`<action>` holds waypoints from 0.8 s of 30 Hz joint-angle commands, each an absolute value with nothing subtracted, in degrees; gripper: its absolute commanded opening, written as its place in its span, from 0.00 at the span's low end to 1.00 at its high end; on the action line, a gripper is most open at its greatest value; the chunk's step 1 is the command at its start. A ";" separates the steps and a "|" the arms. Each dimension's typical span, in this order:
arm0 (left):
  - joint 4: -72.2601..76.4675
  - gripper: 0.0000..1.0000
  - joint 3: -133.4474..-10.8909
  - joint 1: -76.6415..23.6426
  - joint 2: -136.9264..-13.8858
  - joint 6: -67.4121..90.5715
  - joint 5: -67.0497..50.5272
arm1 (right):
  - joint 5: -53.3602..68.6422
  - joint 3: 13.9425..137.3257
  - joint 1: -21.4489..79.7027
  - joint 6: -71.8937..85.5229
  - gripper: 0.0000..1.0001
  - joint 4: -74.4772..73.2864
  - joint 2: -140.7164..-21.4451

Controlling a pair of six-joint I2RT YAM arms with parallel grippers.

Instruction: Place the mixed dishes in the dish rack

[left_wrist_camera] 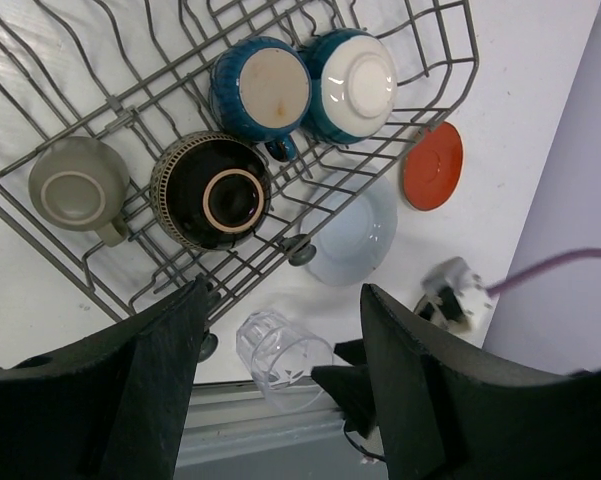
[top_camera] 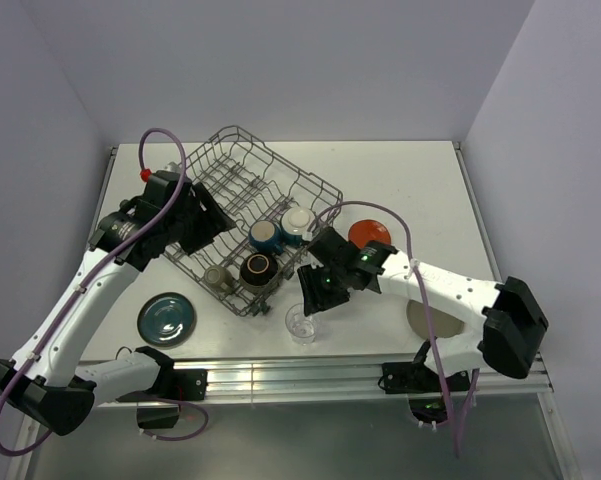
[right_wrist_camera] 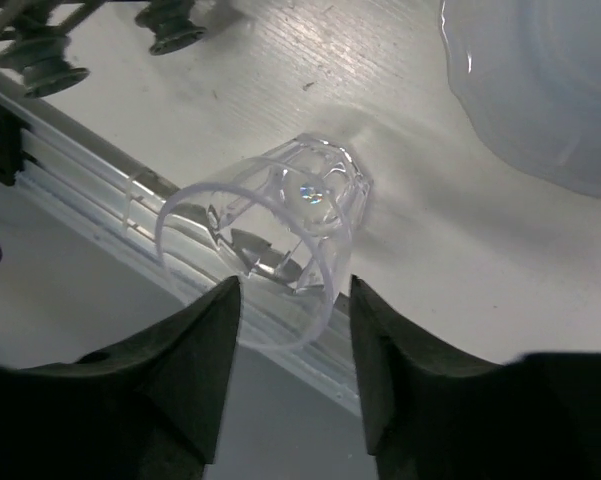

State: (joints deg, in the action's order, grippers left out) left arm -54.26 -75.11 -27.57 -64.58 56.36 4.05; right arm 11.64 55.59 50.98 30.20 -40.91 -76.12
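The grey wire dish rack (top_camera: 238, 170) stands at mid-table and holds two blue cups (top_camera: 264, 236) (top_camera: 297, 224), a dark bowl (top_camera: 258, 268) and a beige cup (top_camera: 217, 277), all upside down. A clear glass (top_camera: 302, 323) stands near the table's front edge. My right gripper (top_camera: 313, 297) hangs just above it, jaws open, with the near side of the glass's rim (right_wrist_camera: 320, 290) between the fingers. Above the rack's left side my left gripper (top_camera: 212, 222) is open and holds nothing. On the table lie a teal plate (top_camera: 166, 317), a red-orange plate (top_camera: 370, 233) and a pale blue plate (left_wrist_camera: 352, 238).
A beige plate (top_camera: 420, 322) lies partly under the right arm. The metal rail (top_camera: 280, 378) along the table's front edge runs just in front of the glass. The rack's small wheels (right_wrist_camera: 40, 70) stand to the left of the glass.
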 commanded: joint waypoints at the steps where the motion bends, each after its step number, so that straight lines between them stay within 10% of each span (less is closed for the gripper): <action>1: -52.82 0.68 -77.61 -27.69 -64.34 55.20 1.59 | 10.29 53.97 52.21 31.64 0.52 -37.88 -78.57; 6: -52.73 0.69 -78.75 -27.77 -64.95 53.62 0.53 | 8.62 52.47 52.47 31.56 0.43 -37.70 -79.45; 11: -51.77 0.69 -79.45 -27.69 -66.00 52.03 -2.01 | 7.30 54.31 52.38 30.50 0.00 -40.16 -79.11; 24: -21.73 0.96 -76.82 -27.69 -64.87 48.60 -33.12 | 47.17 68.19 29.03 33.47 0.00 -43.96 -68.47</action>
State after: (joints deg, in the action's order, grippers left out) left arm -34.59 -77.08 -27.57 -67.05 49.60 -23.03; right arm 29.58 64.90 33.74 31.35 -45.87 -69.56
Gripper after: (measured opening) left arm 0.951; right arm 0.045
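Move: The clear tumbler stands upright just under the right hand, its middle about 4 cm back, 2 cm to the left and some 7 cm below. From that hand the light-blue plate lies roughly 8 cm ahead and 4 cm right, 11 cm down; the black bowl in the rack about 8 cm ahead, 12 cm left and 7 cm down; the rack's near corner 14 cm left and 1 cm back, 9 cm down. From the left hand the tumbler is around 15 cm back, 16 cm right and 22 cm below. The right hand sinks about 3.5 cm, shuts its half-open fingers to pinch the tumbler's wall at the rim on the side away from the rack, then lifts it quickly by some 13 cm while carrying it forward and rolling its left side up, so the tumbler's base swings towards the left. The empty left hand eases, then hurries, rightwards and up towards the tumbler, turning clockwise with its left side dipping and its fingers spreading to nearly full width. ##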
